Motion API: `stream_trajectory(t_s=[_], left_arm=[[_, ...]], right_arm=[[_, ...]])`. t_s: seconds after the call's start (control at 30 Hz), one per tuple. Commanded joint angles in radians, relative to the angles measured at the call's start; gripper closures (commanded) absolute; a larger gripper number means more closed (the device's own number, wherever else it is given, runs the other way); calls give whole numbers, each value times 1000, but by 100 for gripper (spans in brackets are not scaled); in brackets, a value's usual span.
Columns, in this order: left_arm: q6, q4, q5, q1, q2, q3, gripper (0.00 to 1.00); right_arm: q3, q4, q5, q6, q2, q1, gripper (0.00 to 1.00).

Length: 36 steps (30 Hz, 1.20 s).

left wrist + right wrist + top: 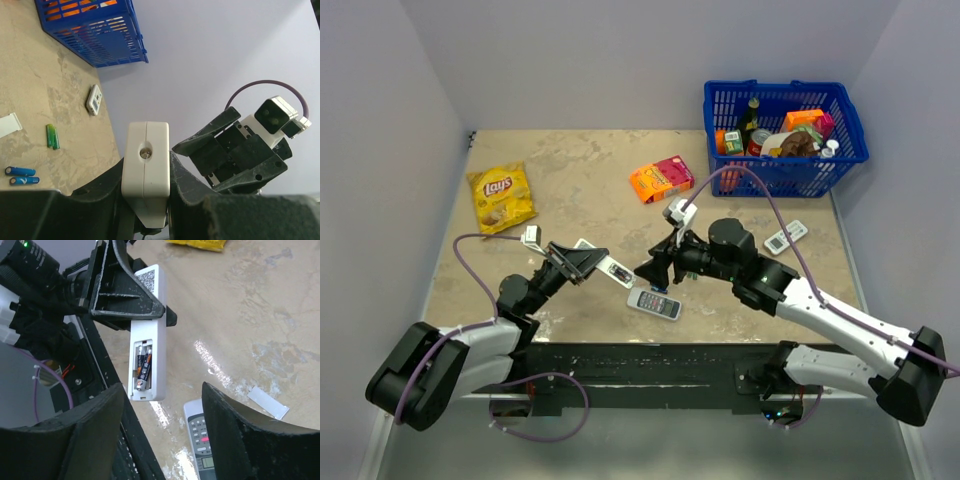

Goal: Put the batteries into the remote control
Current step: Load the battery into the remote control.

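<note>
My left gripper [592, 262] is shut on the slim white remote control [616, 270] and holds it above the table. In the right wrist view the remote [150, 300] shows its open compartment with the two dark batteries [142, 367] lying side by side inside. In the left wrist view the remote [146, 150] is seen end-on, clamped between the fingers of the left gripper [145, 180]. My right gripper [650, 272] is open and empty just off the remote's free end, and its jaws stand wide apart in the right wrist view [162, 390].
A grey-white button remote [653, 303] lies under the grippers, with a white cover strip [267, 402] beside it. A display remote [786, 236], blue basket [850, 130], orange box [661, 179] and chips bag [501, 196] are farther off. Green batteries [52, 136] and blue batteries [22, 175] lie on the table.
</note>
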Motion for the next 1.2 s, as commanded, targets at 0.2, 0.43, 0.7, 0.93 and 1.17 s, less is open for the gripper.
stream_trajectory(t_s=[0.2, 0.43, 0.7, 0.93, 1.17], left_arm=[[43, 60, 86, -5, -27, 17, 100], [101, -106, 170, -5, -24, 98, 100], [95, -123, 172, -5, -22, 104, 100], [84, -111, 172, -5, -22, 106, 100], [77, -92, 178, -5, -18, 103, 100]], right_arm=[[67, -96, -115, -297, -16, 5, 40], [101, -166, -237, -595, -45, 8, 44], [159, -303, -486, -942, 4, 14, 44], [251, -434, -508, -1079, 160, 14, 63], [262, -451, -505, -1113, 200, 14, 67]])
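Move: From the right hand, the held remote's open battery bay lies about 6 cm left, some 2 cm back and 4 cm lower; two black batteries are already in it. On the table, some 20 cm below, the grey remote lies about 4 cm back and 2 cm right, and the blue batteries about 4 cm right and 1 cm ahead. From the left hand, holding the remote, the bay is roughly 6 cm right and 3 cm back. Right fingers swing back and down about 6 cm, turning counter-clockwise and narrowing over the bay; left shifts the remote rightward. ##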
